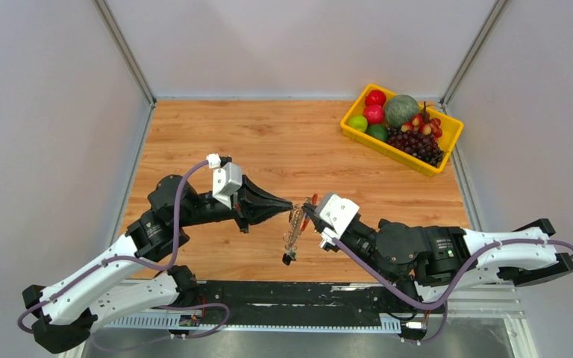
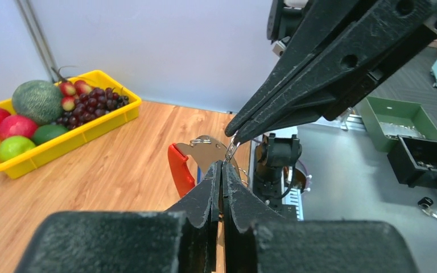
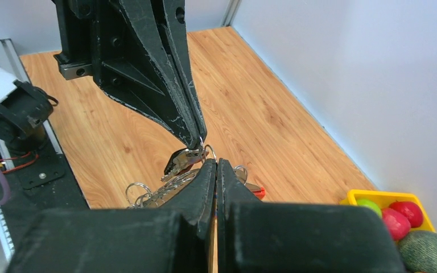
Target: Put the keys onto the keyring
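Note:
The keyring, a grey metal strip with a red curved part and several wire rings, hangs above the table between both gripper tips. A black-headed key dangles at its lower end. My left gripper comes in from the left, shut on the small ring of a dark-headed key that hangs from its tip. My right gripper reaches in from the right, shut on the keyring's upper end by the red part. In each wrist view my own fingers hide most of the strip. The two tips nearly touch.
A yellow fruit tray with apples, grapes and a melon stands at the table's back right corner. Grey walls close in the left, back and right sides. A green bin and a black bin sit off the table beyond its near edge.

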{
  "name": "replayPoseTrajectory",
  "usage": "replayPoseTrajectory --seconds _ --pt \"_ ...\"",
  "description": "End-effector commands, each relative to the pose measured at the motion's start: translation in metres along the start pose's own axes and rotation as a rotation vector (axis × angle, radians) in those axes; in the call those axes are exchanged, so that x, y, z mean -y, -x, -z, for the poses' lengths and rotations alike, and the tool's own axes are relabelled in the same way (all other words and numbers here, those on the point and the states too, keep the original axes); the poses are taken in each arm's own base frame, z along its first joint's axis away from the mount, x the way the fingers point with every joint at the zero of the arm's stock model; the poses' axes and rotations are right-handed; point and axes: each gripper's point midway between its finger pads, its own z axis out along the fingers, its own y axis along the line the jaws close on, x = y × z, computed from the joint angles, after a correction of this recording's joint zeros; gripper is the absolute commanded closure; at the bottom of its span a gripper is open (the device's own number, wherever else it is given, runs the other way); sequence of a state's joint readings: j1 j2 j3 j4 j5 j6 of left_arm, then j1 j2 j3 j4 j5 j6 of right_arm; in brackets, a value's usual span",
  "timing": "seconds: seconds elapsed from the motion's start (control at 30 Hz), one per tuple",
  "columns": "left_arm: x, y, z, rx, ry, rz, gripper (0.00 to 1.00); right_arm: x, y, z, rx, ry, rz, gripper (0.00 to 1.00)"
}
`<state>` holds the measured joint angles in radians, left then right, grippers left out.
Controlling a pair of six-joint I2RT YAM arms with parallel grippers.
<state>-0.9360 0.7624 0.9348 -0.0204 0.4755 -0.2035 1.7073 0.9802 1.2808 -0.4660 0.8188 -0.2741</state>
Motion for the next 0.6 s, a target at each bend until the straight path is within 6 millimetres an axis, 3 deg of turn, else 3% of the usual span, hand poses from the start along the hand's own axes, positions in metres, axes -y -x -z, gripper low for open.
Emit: replayPoseTrajectory --seconds 0.0,0.37,0.57 --pt "0.021 0.019 0.004 0.06 -0.105 -0.022 0.91 0.016 0.024 0.012 0.104 -0.013 -0.11 1.0" --pt "0.032 0.016 0.006 0.056 -0.166 0.009 0.69 0.017 0.05 0.026 0.236 0.072 -0.207 1.0" --pt "0.036 0.028 0.01 0.094 -0.166 -0.004 0.57 0.011 0.055 0.029 0.26 0.119 -0.211 1.0"
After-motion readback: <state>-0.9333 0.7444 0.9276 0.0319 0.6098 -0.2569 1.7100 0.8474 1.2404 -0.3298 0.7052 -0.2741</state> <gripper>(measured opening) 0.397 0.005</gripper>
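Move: Between the two fingertips is the keyring, some 2 cm to the left hand's right and level with it fore and aft and in height. The black tag hangs about 2 cm below the left fingertips, 1 cm back and 1 cm right; the grey plate with the red handle is roughly 4 cm right, 1 cm ahead and 4 cm lower. From the right hand, the keyring lies 1 cm left, straight across, and 1 cm down. Letting go of the rings, the left fingers spread to under half open while that hand draws back about 2.5 cm and slightly up, swinging a little clockwise. The right hand, still pinching the keyring shut, lifts the bundle about 4 cm, shifting a little right and back away from the left hand and tipping its fingers some 10 to 15 degrees upward. ##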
